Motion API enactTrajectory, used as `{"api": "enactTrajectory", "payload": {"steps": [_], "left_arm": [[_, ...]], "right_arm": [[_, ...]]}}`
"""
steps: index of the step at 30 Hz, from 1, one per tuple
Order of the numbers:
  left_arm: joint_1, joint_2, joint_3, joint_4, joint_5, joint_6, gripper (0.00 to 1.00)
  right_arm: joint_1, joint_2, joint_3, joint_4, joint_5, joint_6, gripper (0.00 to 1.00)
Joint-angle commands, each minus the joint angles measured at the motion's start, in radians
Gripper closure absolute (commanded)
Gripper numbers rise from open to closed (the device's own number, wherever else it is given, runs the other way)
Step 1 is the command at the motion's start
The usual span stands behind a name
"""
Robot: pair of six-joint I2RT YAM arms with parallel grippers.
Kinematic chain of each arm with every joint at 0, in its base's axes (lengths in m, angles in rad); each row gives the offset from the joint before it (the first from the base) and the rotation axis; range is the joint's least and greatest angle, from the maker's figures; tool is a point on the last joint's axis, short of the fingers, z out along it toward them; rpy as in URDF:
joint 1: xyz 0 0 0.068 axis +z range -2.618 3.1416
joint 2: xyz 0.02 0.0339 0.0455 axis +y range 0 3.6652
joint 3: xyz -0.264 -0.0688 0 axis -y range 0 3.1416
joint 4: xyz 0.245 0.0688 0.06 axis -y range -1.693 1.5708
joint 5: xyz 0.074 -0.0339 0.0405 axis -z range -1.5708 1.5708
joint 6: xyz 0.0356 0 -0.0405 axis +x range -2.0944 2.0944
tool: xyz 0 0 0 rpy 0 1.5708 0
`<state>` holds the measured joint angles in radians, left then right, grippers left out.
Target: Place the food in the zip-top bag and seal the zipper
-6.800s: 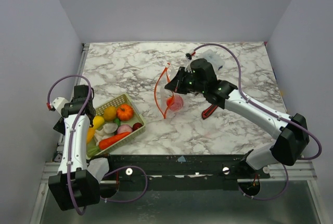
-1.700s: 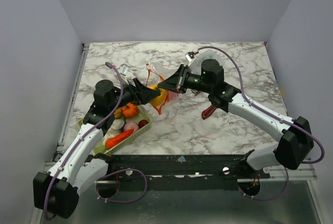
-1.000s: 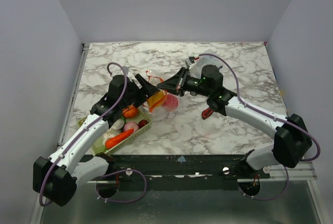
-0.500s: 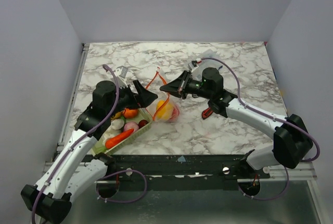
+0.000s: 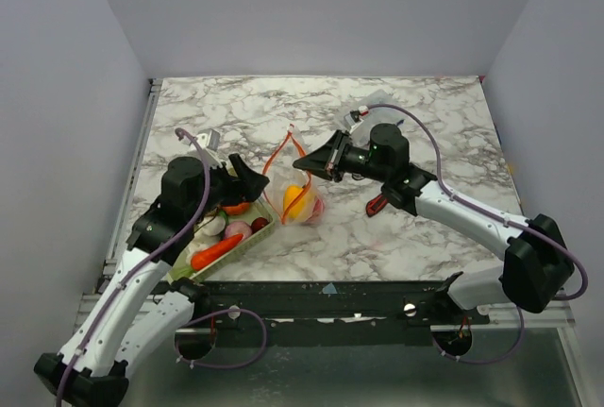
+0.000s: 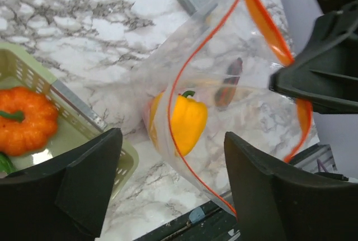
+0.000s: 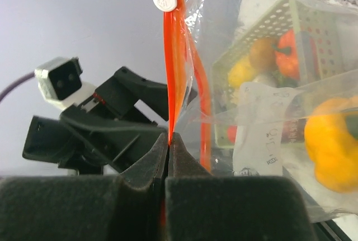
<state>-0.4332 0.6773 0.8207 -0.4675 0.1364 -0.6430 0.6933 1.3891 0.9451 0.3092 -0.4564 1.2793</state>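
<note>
The zip-top bag (image 5: 291, 180) hangs with its mouth wide open. My right gripper (image 5: 300, 161) is shut on the red-orange zipper (image 7: 173, 56) at the right side of that mouth. A yellow pepper (image 5: 295, 201) and a red piece (image 5: 315, 207) lie at the bottom of the bag. In the left wrist view the pepper (image 6: 187, 121) shows through the clear plastic. My left gripper (image 5: 247, 176) stands open and empty just left of the bag, above the basket's right end. More food stays in the basket: an orange pumpkin (image 6: 25, 121) and a carrot (image 5: 212, 251).
The pale green mesh basket (image 5: 253, 235) sits at the near left, close to the table's front edge. A red-and-black utility knife (image 5: 377, 204) lies right of the bag. A clear packet (image 5: 373, 102) lies behind my right arm.
My left gripper has drawn back to the left, away from the bag's mouth. The yellow pepper it was bringing now lies inside the bag. My right gripper keeps its hold.
</note>
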Motion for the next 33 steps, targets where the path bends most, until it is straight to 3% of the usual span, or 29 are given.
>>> {"api": "enactTrajectory", "payload": {"steps": [1,5,8,9,14,17,19,23,25,28,33], "left_arm": [[0.005,0.141,0.009,-0.025,0.039,-0.008,0.36],[0.005,0.230,0.027,0.046,0.220,0.006,0.61],[0.005,0.289,0.049,0.107,0.400,0.003,0.95],[0.004,0.293,0.049,0.145,0.469,-0.012,1.00],[0.002,0.245,-0.012,0.362,0.688,-0.259,1.00],[0.003,0.223,-0.062,0.421,0.680,-0.413,1.00],[0.013,0.232,-0.080,0.438,0.635,-0.479,1.00],[0.087,0.350,-0.089,0.446,0.575,-0.507,1.00],[0.152,0.447,-0.085,0.489,0.634,-0.507,1.00],[0.188,0.496,-0.063,0.519,0.684,-0.493,1.00],[0.150,0.409,-0.082,0.605,0.710,-0.488,1.00]], "right_arm": [[-0.004,-0.054,0.033,-0.099,0.040,-0.074,1.00],[-0.004,-0.099,0.048,-0.200,0.092,-0.129,1.00],[-0.004,-0.126,0.073,-0.302,0.131,-0.174,1.00],[-0.005,-0.127,0.101,-0.383,0.146,-0.191,1.00],[-0.004,-0.146,0.255,-0.755,0.316,-0.285,1.00],[-0.027,-0.121,0.297,-0.788,0.391,-0.318,1.00],[-0.108,-0.035,0.319,-0.761,0.322,-0.334,1.00],[-0.211,0.209,0.428,-0.714,0.210,-0.385,1.00],[-0.211,0.291,0.489,-0.717,0.197,-0.433,1.00],[-0.208,0.319,0.526,-0.731,0.194,-0.481,1.00],[-0.179,0.240,0.496,-0.753,0.235,-0.529,1.00]]}}
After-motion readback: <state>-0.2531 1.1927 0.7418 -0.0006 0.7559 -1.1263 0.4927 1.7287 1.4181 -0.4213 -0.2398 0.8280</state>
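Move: The near-left rim of the zip-top bag's open mouth lies roughly 4 cm right, 1 cm ahead and 6 cm below the left gripper; the yellow pepper inside is about 10 cm right, 1 cm ahead, 12 cm down, and the pumpkin about 8 cm left, level, 12 cm down. From the right gripper, already holding the other rim, that left rim is some 4 cm back, 5 cm left, 7 cm down; the pepper 4 cm back, 13 cm below. Dip the left gripper about 6 cm and rightward, shut its fingers on the bag's near-left zipper rim, then lift it while drawing back and right, and finish forward and down, tipping it nose-down. Keep the right gripper's hold on its rim; ease it right, then sweep it some 12 cm forward and 10 down, its fingers tipping down about 35 degrees, away from the left gripper. ##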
